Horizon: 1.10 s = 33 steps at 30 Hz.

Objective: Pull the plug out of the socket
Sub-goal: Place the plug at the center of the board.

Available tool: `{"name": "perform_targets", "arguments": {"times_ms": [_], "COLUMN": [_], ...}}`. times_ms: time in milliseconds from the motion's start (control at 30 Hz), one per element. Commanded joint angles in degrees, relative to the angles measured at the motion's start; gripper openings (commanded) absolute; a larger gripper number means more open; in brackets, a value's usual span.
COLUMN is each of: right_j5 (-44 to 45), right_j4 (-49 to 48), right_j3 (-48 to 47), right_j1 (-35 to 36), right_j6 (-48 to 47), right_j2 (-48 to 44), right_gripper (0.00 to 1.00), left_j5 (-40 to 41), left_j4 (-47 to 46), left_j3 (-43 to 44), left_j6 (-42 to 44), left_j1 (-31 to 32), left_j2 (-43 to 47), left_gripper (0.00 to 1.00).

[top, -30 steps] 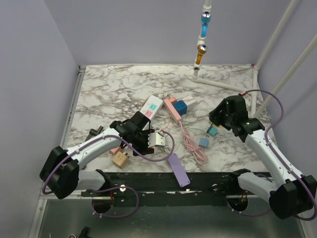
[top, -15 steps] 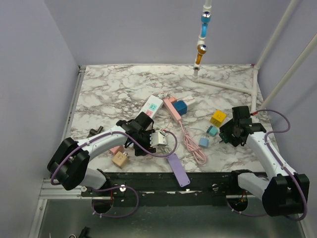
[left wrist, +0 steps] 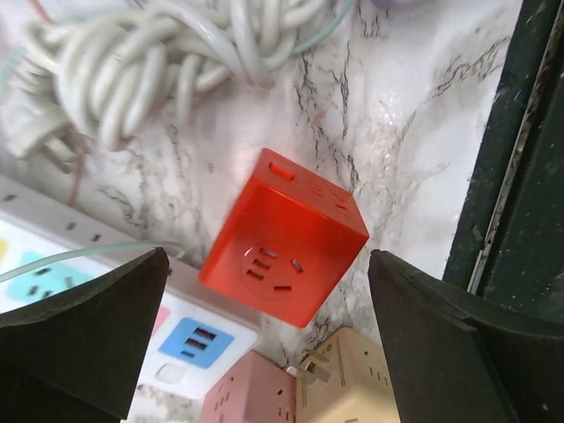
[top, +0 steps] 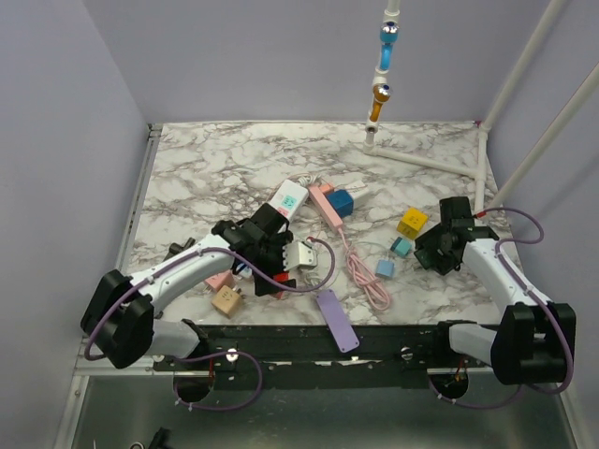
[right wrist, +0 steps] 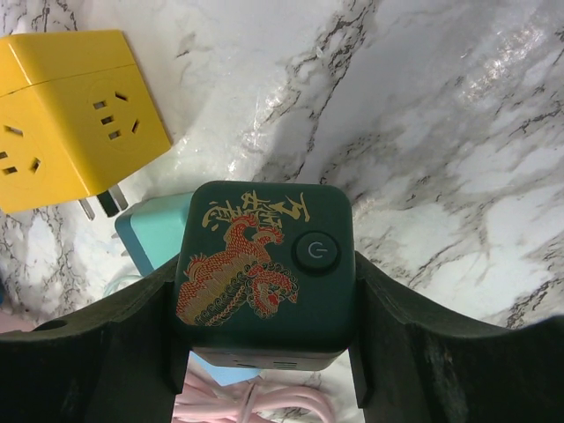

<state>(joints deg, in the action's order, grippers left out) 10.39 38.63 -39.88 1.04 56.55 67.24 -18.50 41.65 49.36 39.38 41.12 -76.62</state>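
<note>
A red cube socket (left wrist: pixel 286 238) lies tilted on the marble, between the wide-apart fingers of my open left gripper (left wrist: pixel 269 264), which touches nothing. From above, that gripper (top: pixel 276 267) hovers over the red cube (top: pixel 284 282) near the front edge. My right gripper (right wrist: pixel 264 291) is shut on a dark green cube (right wrist: pixel 264 264) bearing a dragon print and a power button, held just above the table at the right (top: pixel 440 251). A yellow cube (right wrist: pixel 70 115) with bare plug prongs lies apart from it.
A white power strip (left wrist: pixel 189 344), a pink cube (left wrist: pixel 251 392) and a tan cube (left wrist: pixel 352 379) crowd the red one. A coiled white cable (left wrist: pixel 150 62) lies beyond. A teal cube (right wrist: pixel 154 233), a pink cable (top: pixel 360 271) and a purple strip (top: pixel 337 320) lie mid-table. The black front rail (left wrist: pixel 520 176) is close.
My left gripper has opened and let the red cube go onto the table. The right gripper came down toward the table with the green cube, and is still moving slowly.
</note>
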Motion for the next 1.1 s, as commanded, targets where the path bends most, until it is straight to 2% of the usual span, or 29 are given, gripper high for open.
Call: {"name": "perform_targets", "arguments": {"times_ms": [0,133,233,300,400,500,667,800,933,1067], "right_j5": [-0.11,-0.01,-1.15,-1.25,-1.69,-0.72,0.02,-1.10,3.67,8.63], "right_j4": [-2.96,-3.97,-6.27,-6.84,-6.93,-5.54,-2.87,-2.84,-2.58,-3.31], "right_j3": [1.22,1.52,1.69,1.51,1.21,-0.06,-4.24,-7.77,-12.50,-19.59], "right_j1": [-0.59,-0.68,-0.69,-0.65,-0.69,-0.69,-0.65,0.52,11.41,24.21], "right_j6": [0.38,-0.32,-1.89,-1.97,-2.18,-3.72,-8.29,-10.21,-9.96,-9.19], "right_j2": [1.95,4.91,6.28,6.58,6.51,5.34,0.81,-4.18,-2.57,5.30], "right_gripper": [0.34,0.44,0.67,0.78,0.88,0.98,1.00,1.00,1.00,1.00], "left_j5": [-3.41,-3.54,-3.27,-2.51,0.14,-1.70,-5.84,-3.27,-2.07,-1.87], "left_j4": [5.37,7.98,9.99,12.59,17.69,18.39,14.73,15.74,15.39,15.69], "left_j3": [6.87,12.34,16.19,19.19,24.72,27.61,29.96,33.80,36.81,39.62], "left_j6": [-2.37,-5.62,-8.33,-10.16,-12.36,-14.45,-17.98,-17.78,-19.05,-21.19], "left_j1": [0.27,0.26,-0.75,-1.44,-2.63,-6.22,-13.19,-15.23,-15.96,-16.63], "left_j2": [4.68,7.27,7.49,5.93,1.58,-0.70,-2.77,-7.73,-11.83,-14.39], "left_gripper": [0.98,0.99,0.98,0.98,0.99,0.98,0.99,0.98,0.99,0.98]}}
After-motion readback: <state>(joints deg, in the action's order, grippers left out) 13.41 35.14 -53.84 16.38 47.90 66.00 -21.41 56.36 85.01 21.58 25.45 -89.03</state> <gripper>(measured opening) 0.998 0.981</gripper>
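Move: Under the open left hand the red plug lies about 3 cm down. The white socket strip's middle is some 12 cm ahead, 1 cm left and 4 cm below, the white cable bundle 2 cm ahead and 8 cm right. The right hand holds the green plug about 3 cm straight above its resting spot; level with that spot, from this hand, the teal plug lies 6 cm left, 1 cm ahead, the yellow one 3 cm left, 7 cm ahead. Lowering the green plug about 2.5 cm to the table, the right hand opens and lets go, then climbs some 12 cm, first forward, then swinging left towards the blue plug, turning about 20 degrees counter-clockwise. The left hand, fingers still wide, lifts off the red plug by about 13 cm, then reaches forward over the socket strip, turning 30 degrees counter-clockwise. ##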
